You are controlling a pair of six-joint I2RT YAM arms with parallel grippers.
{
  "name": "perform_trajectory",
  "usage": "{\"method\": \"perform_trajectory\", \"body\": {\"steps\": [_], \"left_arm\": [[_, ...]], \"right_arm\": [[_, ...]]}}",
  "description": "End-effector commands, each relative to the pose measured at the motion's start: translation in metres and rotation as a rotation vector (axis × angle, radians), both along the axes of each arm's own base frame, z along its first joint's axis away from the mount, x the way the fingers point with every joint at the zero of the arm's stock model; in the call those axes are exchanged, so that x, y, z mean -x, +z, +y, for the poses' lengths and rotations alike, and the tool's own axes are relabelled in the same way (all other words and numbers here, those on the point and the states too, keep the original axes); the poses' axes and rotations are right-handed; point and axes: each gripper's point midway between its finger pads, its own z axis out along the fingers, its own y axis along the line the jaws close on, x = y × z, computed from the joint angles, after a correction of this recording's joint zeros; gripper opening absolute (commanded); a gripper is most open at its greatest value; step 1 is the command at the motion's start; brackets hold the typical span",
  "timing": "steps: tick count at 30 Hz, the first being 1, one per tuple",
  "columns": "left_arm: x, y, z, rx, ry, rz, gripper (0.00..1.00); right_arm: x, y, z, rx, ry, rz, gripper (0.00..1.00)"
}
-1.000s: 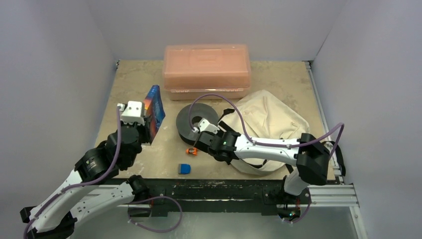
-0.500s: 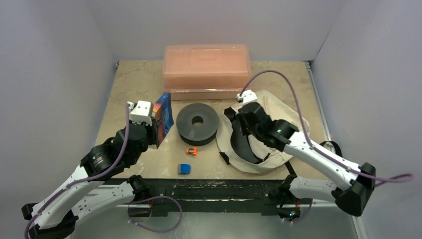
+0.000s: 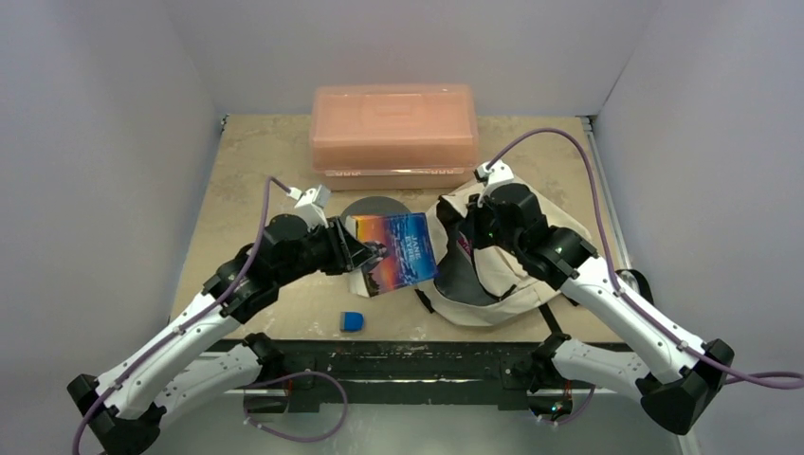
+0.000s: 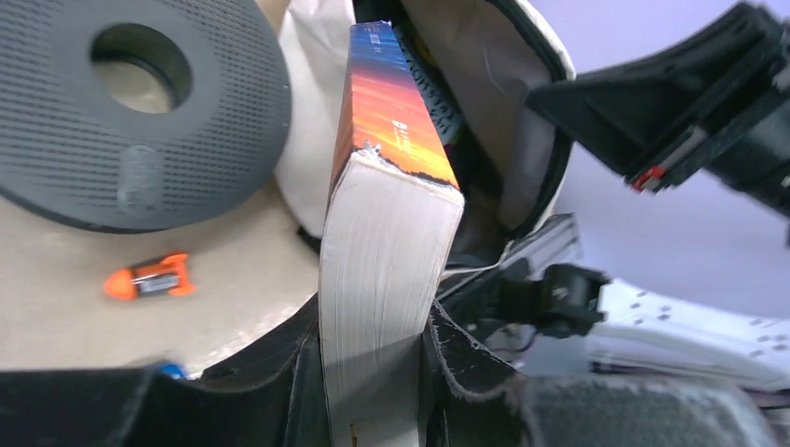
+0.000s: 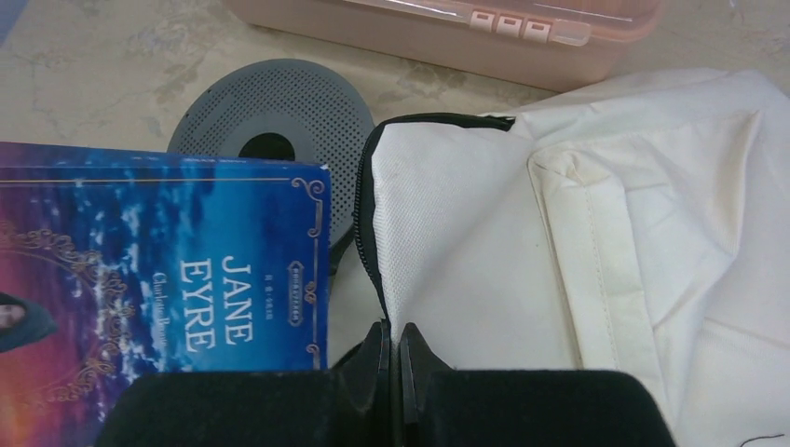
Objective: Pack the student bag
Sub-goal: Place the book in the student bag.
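Note:
The student bag [image 3: 540, 237] is a cream fabric backpack with black zip lines, lying at the right with its mouth facing left. My right gripper [image 3: 463, 230] is shut on the zip edge of the bag's flap [image 5: 438, 242] and holds the mouth open. The fingertips [image 5: 392, 341] pinch the fabric. My left gripper [image 3: 356, 254] is shut on a thick paperback, "Jane Eyre" [image 3: 395, 250]. In the left wrist view the book [image 4: 387, 279] points top-end first at the bag's dark opening [image 4: 484, 121], its far end at the mouth.
A grey perforated disc [image 3: 373, 205] lies behind the book, just left of the bag. A salmon-pink plastic box [image 3: 393, 128] stands at the back. A small orange item [image 4: 149, 277] and a small blue item [image 3: 352, 321] lie on the table near the front edge.
My left arm swung the book from the left side across the disc to the bag's mouth. My right gripper left the disc, shut on the bag's flap and pulled the mouth open.

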Motion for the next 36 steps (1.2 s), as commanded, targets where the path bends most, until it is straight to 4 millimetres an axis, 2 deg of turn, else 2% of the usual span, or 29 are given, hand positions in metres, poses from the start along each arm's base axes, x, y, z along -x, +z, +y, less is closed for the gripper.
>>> {"method": "perform_trajectory", "body": {"steps": [1, 4, 7, 10, 18, 24, 28, 31, 36], "left_arm": [[-0.016, 0.095, -0.038, 0.504, -0.052, -0.039, 0.0], [-0.037, 0.085, -0.048, 0.651, -0.043, 0.1, 0.0], [-0.052, 0.085, -0.053, 0.761, -0.035, 0.138, 0.0], [-0.06, 0.087, -0.058, 0.782, -0.024, 0.169, 0.0], [-0.074, 0.073, -0.086, 0.856, -0.061, 0.302, 0.0], [-0.076, 0.058, -0.115, 0.843, -0.089, 0.35, 0.0], [-0.075, 0.054, -0.142, 0.846, -0.142, 0.353, 0.0], [-0.076, 0.042, -0.164, 0.833, -0.158, 0.37, 0.0], [-0.088, 0.018, -0.192, 0.816, -0.085, 0.323, 0.0]], "right_arm": [[-0.008, 0.051, 0.011, -0.143, 0.002, -0.128, 0.0], [-0.006, 0.058, 0.01, -0.163, 0.008, -0.145, 0.0], [-0.004, 0.061, 0.011, -0.179, 0.017, -0.155, 0.0], [-0.003, 0.062, 0.012, -0.187, 0.021, -0.157, 0.0], [-0.001, 0.068, 0.02, -0.218, 0.057, -0.165, 0.0], [-0.001, 0.077, 0.022, -0.242, 0.067, -0.18, 0.0], [-0.001, 0.081, 0.024, -0.252, 0.072, -0.184, 0.0], [0.0, 0.081, 0.026, -0.26, 0.079, -0.178, 0.0], [0.002, 0.081, 0.028, -0.27, 0.087, -0.17, 0.0]]}}
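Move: The left hand holds the book; the open mouth of the student bag lies about 20 cm to its right, 4 cm ahead and 14 cm below. The grey disc is some 11 cm ahead, barely right, and the orange toy about level, 2 cm left, both on the table well below. From the right hand, which already pinches the bag's flap, the mouth is about 4 cm back, 2 cm left and 12 cm below. Left hand carries the book some 16 cm right, down and forward into the bag; right raises its pinched flap. ##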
